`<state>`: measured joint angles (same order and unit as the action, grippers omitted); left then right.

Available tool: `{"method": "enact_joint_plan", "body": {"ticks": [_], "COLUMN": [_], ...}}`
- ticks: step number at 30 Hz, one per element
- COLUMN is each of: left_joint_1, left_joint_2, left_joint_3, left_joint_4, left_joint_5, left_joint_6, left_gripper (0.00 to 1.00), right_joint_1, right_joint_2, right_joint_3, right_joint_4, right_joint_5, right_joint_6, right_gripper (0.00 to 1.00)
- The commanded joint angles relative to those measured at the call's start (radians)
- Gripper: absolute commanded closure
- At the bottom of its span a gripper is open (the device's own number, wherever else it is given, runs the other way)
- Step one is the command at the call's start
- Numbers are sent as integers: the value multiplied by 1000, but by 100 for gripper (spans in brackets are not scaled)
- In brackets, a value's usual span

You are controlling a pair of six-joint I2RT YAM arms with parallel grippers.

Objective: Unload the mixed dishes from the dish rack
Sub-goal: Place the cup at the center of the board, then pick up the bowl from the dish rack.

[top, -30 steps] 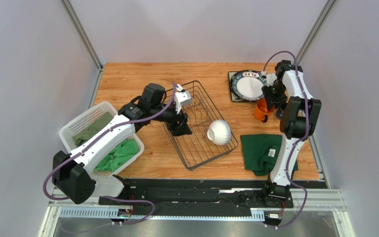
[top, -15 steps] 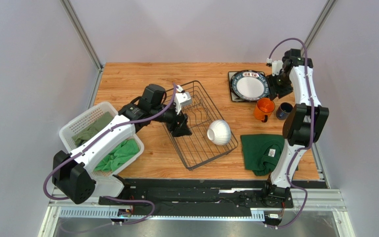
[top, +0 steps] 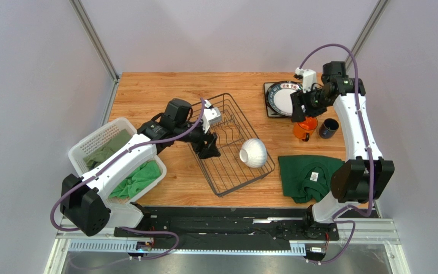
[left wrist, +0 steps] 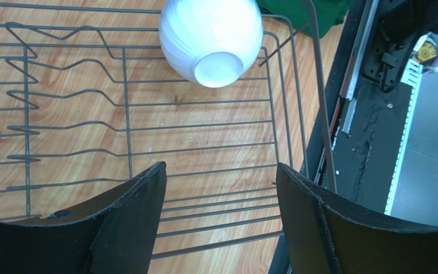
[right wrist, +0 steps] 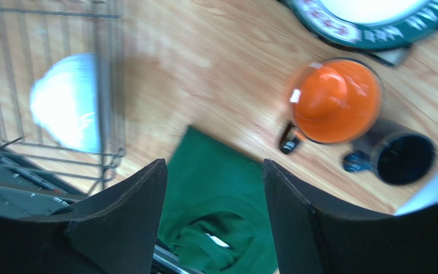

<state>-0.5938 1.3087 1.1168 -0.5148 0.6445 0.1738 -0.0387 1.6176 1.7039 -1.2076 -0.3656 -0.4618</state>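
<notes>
The black wire dish rack (top: 230,171) lies at the table's middle, and a white ribbed bowl (top: 253,152) rests upside down in its near right corner. My left gripper (top: 209,149) hovers open and empty over the rack (left wrist: 147,131), short of the bowl (left wrist: 211,40). At the back right, a round white plate with a dark green rim (top: 284,98) lies on a square plate. Beside them stand the orange mug (top: 305,130) and dark blue mug (top: 328,128). My right gripper (top: 300,109) hangs open and empty above the orange mug (right wrist: 335,101), clear of it.
A white slotted basket (top: 93,142) with green cloths sits at the left. A folded green cloth (top: 304,174) lies at the near right. The black rail (top: 232,220) runs along the near edge.
My right gripper let go of the orange mug, rose, opened wider, and swung back over it. The mug stays standing on the table. The left arm hardly moved.
</notes>
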Motion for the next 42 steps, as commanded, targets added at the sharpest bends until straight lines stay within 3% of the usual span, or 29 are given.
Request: {"method": "enact_joint_plan", "body": {"ticks": [1, 3, 4, 6, 9, 16, 19, 42], "left_joint_1": [3, 3, 5, 5, 5, 9, 14, 49], "left_joint_2": [-40, -43, -46, -51, -61, -74, -78, -144], "left_joint_3": [-8, -12, -15, -20, -23, -29, -31, -87], "left_joint_4": [32, 33, 33, 36, 33, 29, 27, 33], "left_joint_5": [-52, -81, -88, -114, -143, -177, -195, -250], "left_joint_6": [44, 49, 55, 58, 69, 92, 99, 132], "left_gripper": [20, 18, 8, 5, 4, 3, 2, 1], "right_joint_1": [108, 175, 200, 270, 353, 483, 519, 602], "right_joint_2": [-110, -140, -166, -186, -205, -216, -200, -67], "right_joint_3": [-104, -156, -170, -196, -228, -294, -317, -369], "right_joint_4": [62, 104, 117, 146, 160, 191, 206, 243], "right_joint_5": [-82, -43, -26, 37, 108, 206, 218, 225], "right_joint_6": [34, 55, 80, 107, 155, 216, 233, 252], "right_gripper": [32, 31, 31, 30, 13, 11, 1, 1]}}
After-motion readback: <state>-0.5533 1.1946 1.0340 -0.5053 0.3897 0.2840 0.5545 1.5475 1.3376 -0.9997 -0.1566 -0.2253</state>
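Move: The white bowl on its side in the rack lies about 16 cm to the right hand's left, 7 cm back and 14 cm below. The orange cup stands some 8 cm right of this hand and 4 cm ahead, with the dark blue cup 9 cm farther right; the stacked plates are about 18 cm ahead, roughly 1 cm to the right. From the left hand, the bowl is about 14 cm right, 4 cm ahead and 13 cm below. Clear of the cups, the empty right hand sweeps quickly left by about 15 cm and back about 9 cm to over the bowl, sinking mostly in the second half, as it turns some 15 degrees counter-clockwise and its fingers spread fully. The left hand draws away from the bowl, left and a little forward, and opens its fingers the rest of the way. ##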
